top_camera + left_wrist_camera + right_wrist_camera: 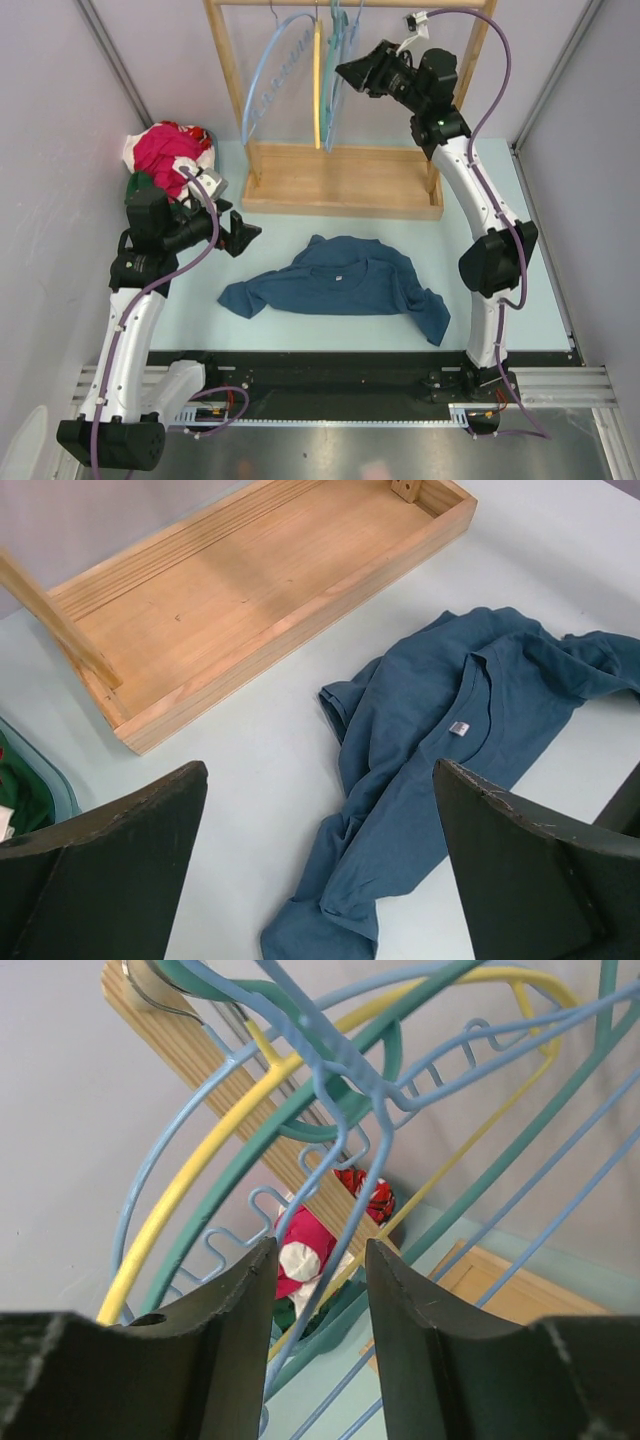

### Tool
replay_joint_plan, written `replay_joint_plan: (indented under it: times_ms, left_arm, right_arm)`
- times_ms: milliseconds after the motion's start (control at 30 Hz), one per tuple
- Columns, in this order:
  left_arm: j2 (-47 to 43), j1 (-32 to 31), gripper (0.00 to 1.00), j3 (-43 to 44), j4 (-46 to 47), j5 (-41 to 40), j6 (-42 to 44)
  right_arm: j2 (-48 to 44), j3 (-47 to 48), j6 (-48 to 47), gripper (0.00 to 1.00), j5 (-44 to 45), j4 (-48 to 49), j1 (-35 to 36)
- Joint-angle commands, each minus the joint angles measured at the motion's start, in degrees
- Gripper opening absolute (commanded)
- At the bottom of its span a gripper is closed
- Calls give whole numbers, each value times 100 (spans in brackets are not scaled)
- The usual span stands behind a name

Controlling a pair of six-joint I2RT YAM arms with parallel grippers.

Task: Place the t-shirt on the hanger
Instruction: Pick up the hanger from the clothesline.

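Note:
The dark teal-blue t-shirt lies crumpled on the pale table, neck towards the rack; the left wrist view shows it with its white collar label. My left gripper is open and empty, hovering left of the shirt, with its jaws wide apart. My right gripper is raised at the hangers on the rack. Its jaws are open, with a strand of the thin pale-blue wire hanger running between them.
A wooden rack with a tray base stands at the back and also shows in the left wrist view. A thin light-blue ridged hanger, a yellow hanger and a teal hanger hang there. A pile of pink-red, white and green clothes sits at the back left.

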Motion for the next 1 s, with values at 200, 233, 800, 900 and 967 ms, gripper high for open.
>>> replay_joint_plan:
  times_ms: [200,233,800,900,967]
  left_arm:
    - [-16,37,100,0,170,-92,-60]
    - [-7,37,100,9,179,-127,-60]
    - [125,37,100,61,223,-101,-165]
    - [151,37,100,79,223,-101,-174]
    - [160,37,100,88,231,-92,-192]
  right_arm:
    - [111,258,257,18,-125,457,14]
    - [94,266,283,13,-151,465,-4]
    - [-469,-226,1293,0,-520,940,-320]
    - [-513,-322,1495,0,-582,1019,-338]
    - [-557,-445,1592,0,-634,1124,-364]
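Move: The near shoulder of the light-blue hanger closest to my right hand already runs between its half-open fingers, about 1 cm ahead and 1 cm to the left, level with it. The middle of the teal hanger hangs some 5 cm ahead and 3 cm left of my right hand, and the yellow one's about 5 cm ahead and 5 cm left. From my left hand that blue shoulder is roughly 25 cm ahead, 20 cm right and 17 cm up. I shut my right fingers from half open and pinch the wire of the blue hanger's shoulder, easing in about 1 cm forward and down as they close. Keeping the pinch, I then draw my hand some 2 cm right, rising 1.5 cm and coming back a little, away from the teal and yellow hangers, while the wrist rolls left side up and tips slightly down, about 10 degrees in all. ##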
